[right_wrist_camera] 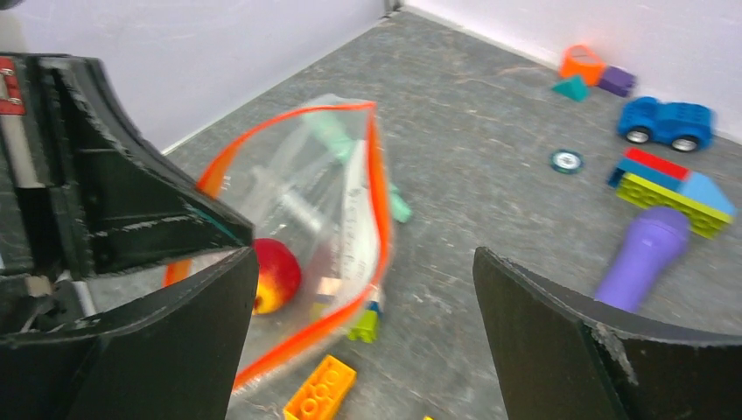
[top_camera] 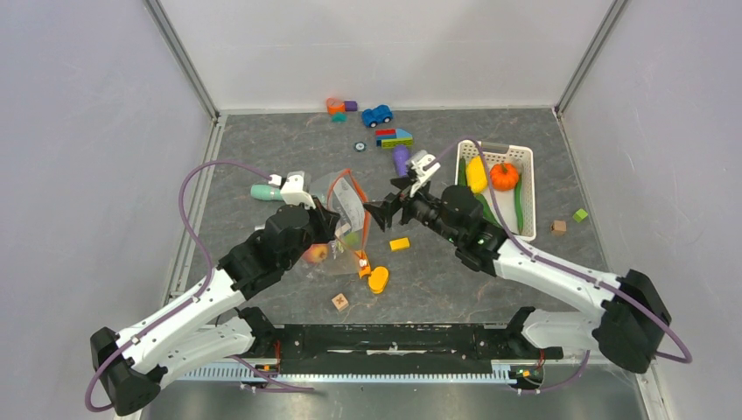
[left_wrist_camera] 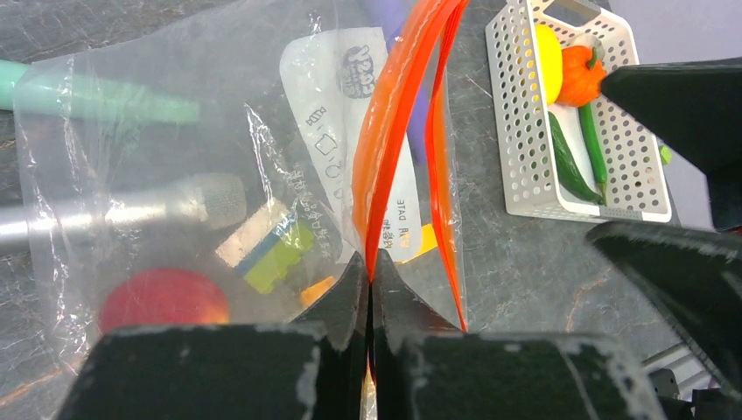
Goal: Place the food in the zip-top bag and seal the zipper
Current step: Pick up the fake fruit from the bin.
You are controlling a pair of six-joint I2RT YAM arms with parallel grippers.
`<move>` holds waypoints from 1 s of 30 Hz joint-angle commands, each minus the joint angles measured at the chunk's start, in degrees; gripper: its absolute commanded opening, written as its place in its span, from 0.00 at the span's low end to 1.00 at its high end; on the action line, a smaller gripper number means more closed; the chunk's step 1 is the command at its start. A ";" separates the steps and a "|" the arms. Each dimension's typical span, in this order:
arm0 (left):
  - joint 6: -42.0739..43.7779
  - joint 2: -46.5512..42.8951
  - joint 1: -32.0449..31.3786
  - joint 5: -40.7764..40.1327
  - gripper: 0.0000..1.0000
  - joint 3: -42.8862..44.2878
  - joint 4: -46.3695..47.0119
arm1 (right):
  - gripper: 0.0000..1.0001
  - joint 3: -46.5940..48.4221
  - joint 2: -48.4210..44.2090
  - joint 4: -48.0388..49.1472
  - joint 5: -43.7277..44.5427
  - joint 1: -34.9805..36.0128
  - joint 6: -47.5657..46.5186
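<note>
The clear zip-top bag (top_camera: 343,213) (left_wrist_camera: 175,157) stands partly lifted off the table, its mouth gaping. My left gripper (top_camera: 331,224) (left_wrist_camera: 371,273) is shut on one lip of the orange-red zipper (left_wrist_camera: 392,122) (right_wrist_camera: 377,197); the other lip hangs free beside it. A red fruit (left_wrist_camera: 162,299) (right_wrist_camera: 276,273) (top_camera: 317,254) lies inside the bag. My right gripper (top_camera: 385,211) (right_wrist_camera: 363,262) is open and holds nothing, just right of the bag mouth. Yellow squash (top_camera: 475,173), orange pumpkin (top_camera: 504,176) and green cucumbers (top_camera: 521,206) (left_wrist_camera: 569,162) lie in the white basket (top_camera: 527,156).
A purple toy tool (top_camera: 401,159) (right_wrist_camera: 643,258) and a teal one (top_camera: 262,192) flank the bag. Orange brick (top_camera: 400,244) (right_wrist_camera: 320,389), a yellow piece (top_camera: 378,280) and a small green block (right_wrist_camera: 366,325) lie near its mouth. A blue car (top_camera: 377,115), blocks and small cubes (top_camera: 339,302) are scattered around.
</note>
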 commanded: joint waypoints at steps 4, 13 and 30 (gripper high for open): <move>0.11 -0.62 0.34 -2.77 0.02 0.01 0.67 | 0.98 -5.62 -10.04 -5.24 11.15 -5.66 0.56; 0.91 0.16 0.34 -2.76 0.02 -0.04 1.13 | 0.98 -3.74 -8.92 -19.21 21.44 -18.08 6.57; 1.17 0.66 0.34 -2.42 0.02 0.10 1.10 | 0.98 5.09 11.38 -20.18 23.20 -33.67 8.95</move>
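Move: The yellow fruit in the bin lies about 26 cm to the right of my empty right hand, 16 cm ahead and some 21 cm below. The orange pumpkin sits 7 cm farther right, level with it; the long cucumber lies about 4 cm to the fruit's left and 3 cm nearer me, the short cucumber 3 cm to its right and 9 cm nearer. From my left hand the yellow fruit is about 37 cm right, 20 cm ahead and 17 cm below. Fingers still wide open, I swing my right hand away from the bag's mouth, about 26 cm to the right, reaching forward and then sinking, some 13 cm each, until I hang over the bin. On the way my wrist turns some 50 degrees clockwise and tips down towards the yellow fruit. My left hand stays put, keeping the bag's orange rim pinched. ##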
